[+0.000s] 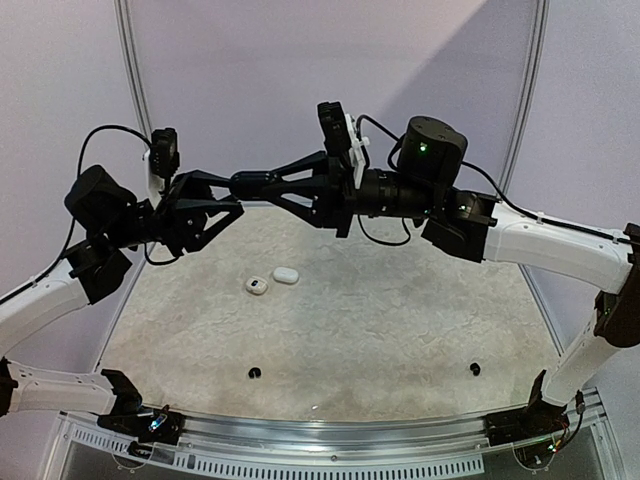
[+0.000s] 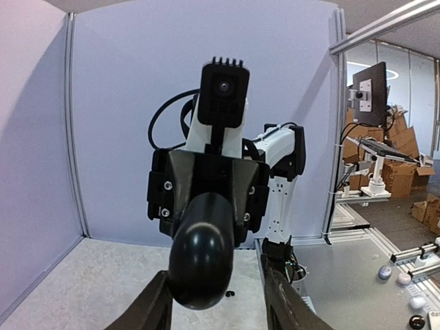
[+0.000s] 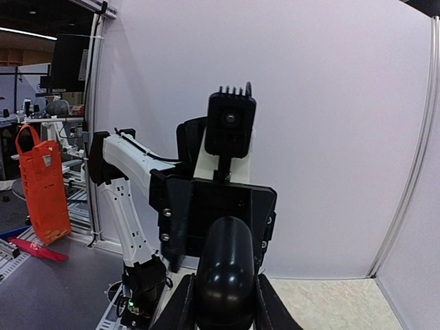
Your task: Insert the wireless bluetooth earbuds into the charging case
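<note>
A black pebble-shaped charging case (image 1: 255,183) hangs high over the table between my two grippers. My right gripper (image 1: 270,186) is shut on one end of it; in the right wrist view both fingers press the case (image 3: 225,268). My left gripper (image 1: 241,184) stands round the other end. In the left wrist view the case (image 2: 203,247) rests against the left finger (image 2: 155,306), with a gap to the right finger (image 2: 278,302). Two round black earbuds (image 1: 254,373) (image 1: 474,369) lie on the table near the front; one earbud (image 2: 229,293) shows below the case.
A closed white case (image 1: 285,274) and a second white case with a dark centre (image 1: 257,286) lie on the speckled table (image 1: 400,320) below the grippers. White walls close the back and sides. The metal front rail (image 1: 330,440) runs between the arm bases.
</note>
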Controlling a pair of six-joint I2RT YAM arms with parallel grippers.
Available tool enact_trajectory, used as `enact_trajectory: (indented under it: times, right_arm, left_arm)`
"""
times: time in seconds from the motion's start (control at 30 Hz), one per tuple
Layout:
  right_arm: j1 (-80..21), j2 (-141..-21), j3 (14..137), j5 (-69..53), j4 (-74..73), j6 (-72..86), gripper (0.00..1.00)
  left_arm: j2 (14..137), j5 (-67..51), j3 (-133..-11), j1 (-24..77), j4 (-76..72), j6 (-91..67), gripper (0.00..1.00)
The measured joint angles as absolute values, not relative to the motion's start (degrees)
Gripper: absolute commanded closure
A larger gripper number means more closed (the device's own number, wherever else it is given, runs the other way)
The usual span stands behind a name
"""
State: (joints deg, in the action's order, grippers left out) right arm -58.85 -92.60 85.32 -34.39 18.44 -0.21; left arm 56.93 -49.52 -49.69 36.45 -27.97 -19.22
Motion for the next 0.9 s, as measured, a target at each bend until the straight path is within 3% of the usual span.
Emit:
enact_trajectory:
  times: [0.27, 0.37, 0.43, 0.47, 0.5, 0.53, 0.63, 0.73, 0.9]
  right_arm:
    - [-59.18, -92.55, 85.32, -34.61, 18.94, -0.1, 1.0]
    - [-59.2, -92.53, 85.21, -34.57, 19.29, 0.05, 1.0]
    - [-59.24, -92.44, 84.99, -34.44, 19.64, 0.43, 1.0]
    - [-59.24, -92.4, 84.88, -34.33, 19.64, 0.75, 0.96]
    - [-59.27, -92.33, 84.75, -34.22, 19.68, 0.99, 0.76]
    - [-59.27, -92.29, 84.66, -34.11, 19.68, 1.21, 0.62]
    - [-59.37, -92.2, 84.66, -31.73, 19.22, 1.96, 0.34]
    - [-59.48, -92.18, 84.68, -28.25, 16.69, 2.5, 0.28]
    - [-59.61, -92.09, 85.73, -24.21, 8.67, 1.45, 0.29]
  left_arm:
    - [56.9, -47.94, -49.65, 36.93, -28.12, -17.52, 0.86]
    - [56.93, -47.77, -49.65, 37.04, -28.32, -17.61, 1.0]
    - [56.93, -47.62, -49.54, 37.15, -28.42, -17.63, 1.0]
    - [56.93, -47.46, -49.43, 37.26, -28.53, -17.65, 1.0]
    - [56.93, -47.31, -49.32, 37.39, -28.62, -17.72, 1.0]
    - [56.93, -47.11, -49.21, 37.5, -28.73, -17.76, 1.0]
    - [56.86, -46.35, -48.93, 37.87, -28.34, -17.63, 1.0]
    - [56.47, -45.06, -48.58, 38.72, -25.21, -15.29, 1.0]
    - [55.13, -42.3, -48.58, 38.96, -18.7, -8.16, 1.0]
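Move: The black charging case, held end-on in the right hand's closed fingers, has its middle about 3 cm to the left hand's right, 1 cm ahead and level with it; from the right hand it lies some 3 cm to the left, level. About 41 cm below the left hand on the table lie the white oval case, 16 cm ahead and 4 cm right, the white round case, 14 cm ahead and 3 cm left, and a black earbud, 7 cm back and 1 cm left. The black case's free end is pinched as the left fingers close around it, while the right hand keeps its own grip almost still. Then the right fingers open wide and let go, and that hand moves down and forward about 4 cm, turning some 10 degrees clockwise. The left hand keeps its pinch and sinks about 2.5 cm, turning slightly counter-clockwise. ##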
